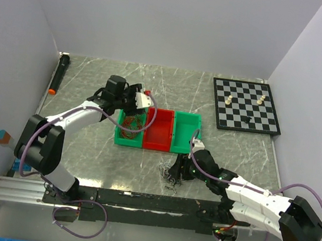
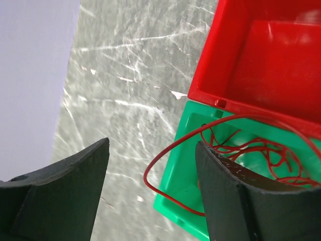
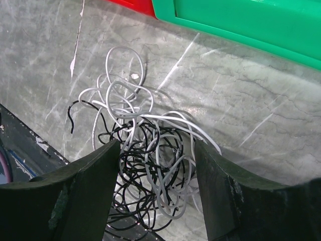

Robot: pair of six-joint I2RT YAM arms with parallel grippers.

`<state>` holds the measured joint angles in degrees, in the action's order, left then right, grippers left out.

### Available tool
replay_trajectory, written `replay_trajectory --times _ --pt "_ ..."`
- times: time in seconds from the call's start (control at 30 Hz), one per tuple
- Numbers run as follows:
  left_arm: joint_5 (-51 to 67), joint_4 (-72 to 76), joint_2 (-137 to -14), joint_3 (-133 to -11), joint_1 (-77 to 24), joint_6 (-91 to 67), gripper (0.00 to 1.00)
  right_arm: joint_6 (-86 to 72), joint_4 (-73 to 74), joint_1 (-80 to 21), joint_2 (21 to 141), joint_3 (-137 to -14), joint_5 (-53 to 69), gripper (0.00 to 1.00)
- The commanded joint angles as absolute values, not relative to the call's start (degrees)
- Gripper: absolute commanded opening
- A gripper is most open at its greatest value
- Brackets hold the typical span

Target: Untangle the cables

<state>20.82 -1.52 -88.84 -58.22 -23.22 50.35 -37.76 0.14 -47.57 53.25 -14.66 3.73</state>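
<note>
The red cables (image 1: 129, 125) lie bundled in the left green bin (image 1: 118, 140). One red loop (image 2: 150, 170) hangs out over that bin's rim (image 2: 173, 175). My left gripper (image 2: 150, 186) hovers above that corner, open, with the loop passing between its fingers untouched. It also shows in the top view (image 1: 135, 101). The black and white cables (image 3: 150, 150) form a tangle (image 1: 172, 172) on the table in front of the bins. My right gripper (image 3: 155, 181) is open, with one finger on each side of the tangle (image 1: 182, 168).
A red bin (image 1: 158, 129) and a second green bin (image 1: 186, 130) sit right of the first. A chessboard (image 1: 246, 105) with a few pieces lies at back right. A black marker (image 1: 58, 74) lies at back left. The mounting rail (image 3: 30, 145) runs just in front of the tangle.
</note>
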Motion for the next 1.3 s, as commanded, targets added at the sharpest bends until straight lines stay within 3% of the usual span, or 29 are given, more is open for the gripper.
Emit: replay_trajectory --times 0.0,0.1,0.2,0.37,0.43,0.67,1.27 --pt "24.8 -2.2 -90.2 -60.2 -23.4 60.2 0.73 -36.4 -0.4 -46.8 53.1 -15.0 3.3 0.68" --pt "25.9 -7.5 -91.6 -62.5 -23.4 62.9 0.66 -36.2 -0.4 -46.8 53.4 -15.1 3.3 0.68" --pt "26.2 -8.5 -91.8 -62.1 -23.6 64.7 0.52 -36.2 -0.5 -46.6 53.0 -14.9 3.3 0.68" --pt "24.9 -5.0 -90.4 -60.0 -24.9 64.4 0.19 -36.5 -0.6 -46.2 53.3 -14.6 3.7 0.68" --pt "24.3 -4.8 -89.7 -59.8 -25.5 63.7 0.11 -36.5 -0.7 -46.0 53.3 -14.6 3.8 0.69" --pt "23.3 -3.5 -84.6 -56.2 -25.7 62.0 0.08 -36.3 -1.3 -46.1 54.5 -14.6 4.1 0.69" --pt "21.6 -3.4 -74.8 -41.3 -29.4 52.3 0.15 -37.7 -1.4 -46.1 54.3 -14.6 4.7 0.69"
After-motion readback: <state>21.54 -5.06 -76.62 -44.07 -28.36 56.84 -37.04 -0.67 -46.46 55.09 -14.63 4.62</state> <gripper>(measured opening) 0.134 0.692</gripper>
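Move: The left hand hovers with fingers wide open above the left green bin's far edge; the red cable loop sticking out there runs between its fingers, about level ahead, 1 cm right and 2 cm below. The rest of the red cable lies in that bin, roughly 10 cm back, 2 cm left and 12 cm below; the red bin's middle is about 9 cm back, 11 cm right and 12 cm down. From the right hand the loop is some 27 cm ahead, 19 cm left and 9 cm higher. The left hand sinks about 2 cm onto the stray red loop, turning some 10 degrees clockwise and easing slightly right as its wide-open fingers shut and pinch the strand between their tips. Keeping the fingers closed, it then carries the strand about 8 cm back towards the base over the left green bin, rising a little on the way before dipping to end roughly 3 cm lower than it began. ##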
